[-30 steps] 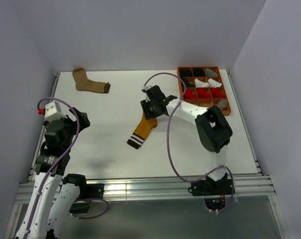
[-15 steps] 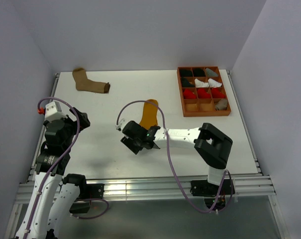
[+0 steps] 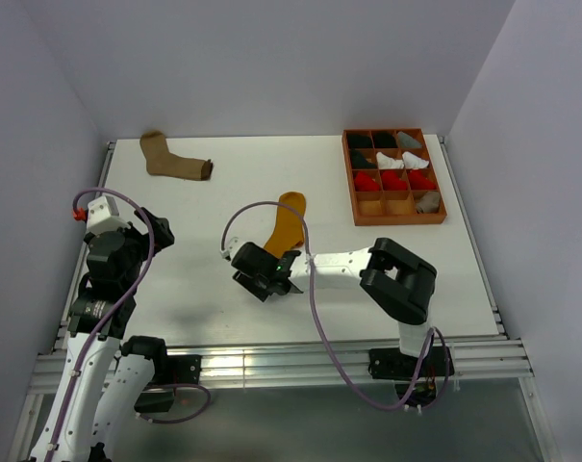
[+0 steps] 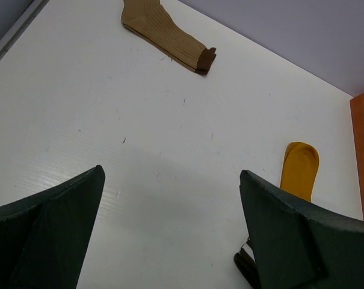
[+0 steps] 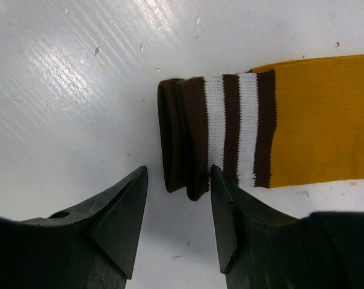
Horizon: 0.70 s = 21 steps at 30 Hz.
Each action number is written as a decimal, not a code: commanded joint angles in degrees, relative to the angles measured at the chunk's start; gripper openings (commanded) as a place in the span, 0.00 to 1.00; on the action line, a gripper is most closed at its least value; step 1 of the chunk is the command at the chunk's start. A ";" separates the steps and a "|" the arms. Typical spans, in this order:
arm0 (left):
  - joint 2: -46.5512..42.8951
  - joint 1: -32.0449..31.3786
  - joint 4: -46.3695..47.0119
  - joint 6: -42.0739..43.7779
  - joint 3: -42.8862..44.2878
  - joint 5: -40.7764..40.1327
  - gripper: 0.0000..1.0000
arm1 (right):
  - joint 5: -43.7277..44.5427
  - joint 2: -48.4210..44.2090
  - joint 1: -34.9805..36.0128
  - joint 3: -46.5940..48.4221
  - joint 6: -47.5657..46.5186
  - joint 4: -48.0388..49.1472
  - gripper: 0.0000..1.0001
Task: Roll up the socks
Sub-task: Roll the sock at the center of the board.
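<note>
A mustard yellow sock lies flat mid-table, toe toward the back. Its dark-and-white striped cuff points to the front, and the end looks folded over. My right gripper hovers over that cuff. In the right wrist view its jaws stand partly apart at the cuff's edge, open and holding nothing. A tan sock with a dark cuff lies at the back left, also seen in the left wrist view. My left gripper hangs wide open above bare table at the left, far from both socks.
An orange compartment tray with rolled red, white, black and grey bundles stands at the back right; its edge shows in the left wrist view. The mustard sock's toe shows there too. Walls close the table's back and sides.
My right gripper swung from the mustard sock's toe end down to its cuff end, nearer the front. The sock still lies bent at the heel. The left arm has not moved.
</note>
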 commanded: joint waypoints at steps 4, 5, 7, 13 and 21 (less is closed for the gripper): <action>0.31 0.37 1.88 0.61 0.20 0.63 1.00 | 3.87 2.47 0.68 0.01 -1.18 1.05 0.53; 0.48 0.37 1.88 0.61 0.20 0.63 0.99 | 4.05 2.99 0.77 0.18 -1.27 0.88 0.53; 0.57 0.37 1.88 0.70 0.20 0.72 0.99 | 4.05 3.52 0.85 0.45 -1.36 0.79 0.52; 1.01 0.37 2.14 0.96 -0.06 2.21 1.00 | 5.81 5.72 1.12 0.98 -1.36 -0.36 0.40; 6.63 0.28 2.85 -2.20 0.72 12.84 0.99 | 1.69 4.06 1.82 1.68 -0.48 1.84 0.00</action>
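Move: The mustard sock's striped cuff end lies almost under the right fingertips, its middle about 2 cm ahead, 1 cm left and 1 cm down. The sock's heel is roughly 9 cm ahead and 8 cm to the right, its toe some 20 cm ahead and 7 cm right, both flat on the board. From the left hand the cuff end is about 22 cm to the right, 3 cm back and 23 cm below. The half-open right fingers shut on the near right corner of the brown cuff end and pinch it, after sliding about 2 cm forward and left at nearly constant height along the board, fingertips tipping up slightly. Late on, the left hand, still wide open, sets off to the right and down towards the cuff, some 3 cm, turning a little clockwise. ##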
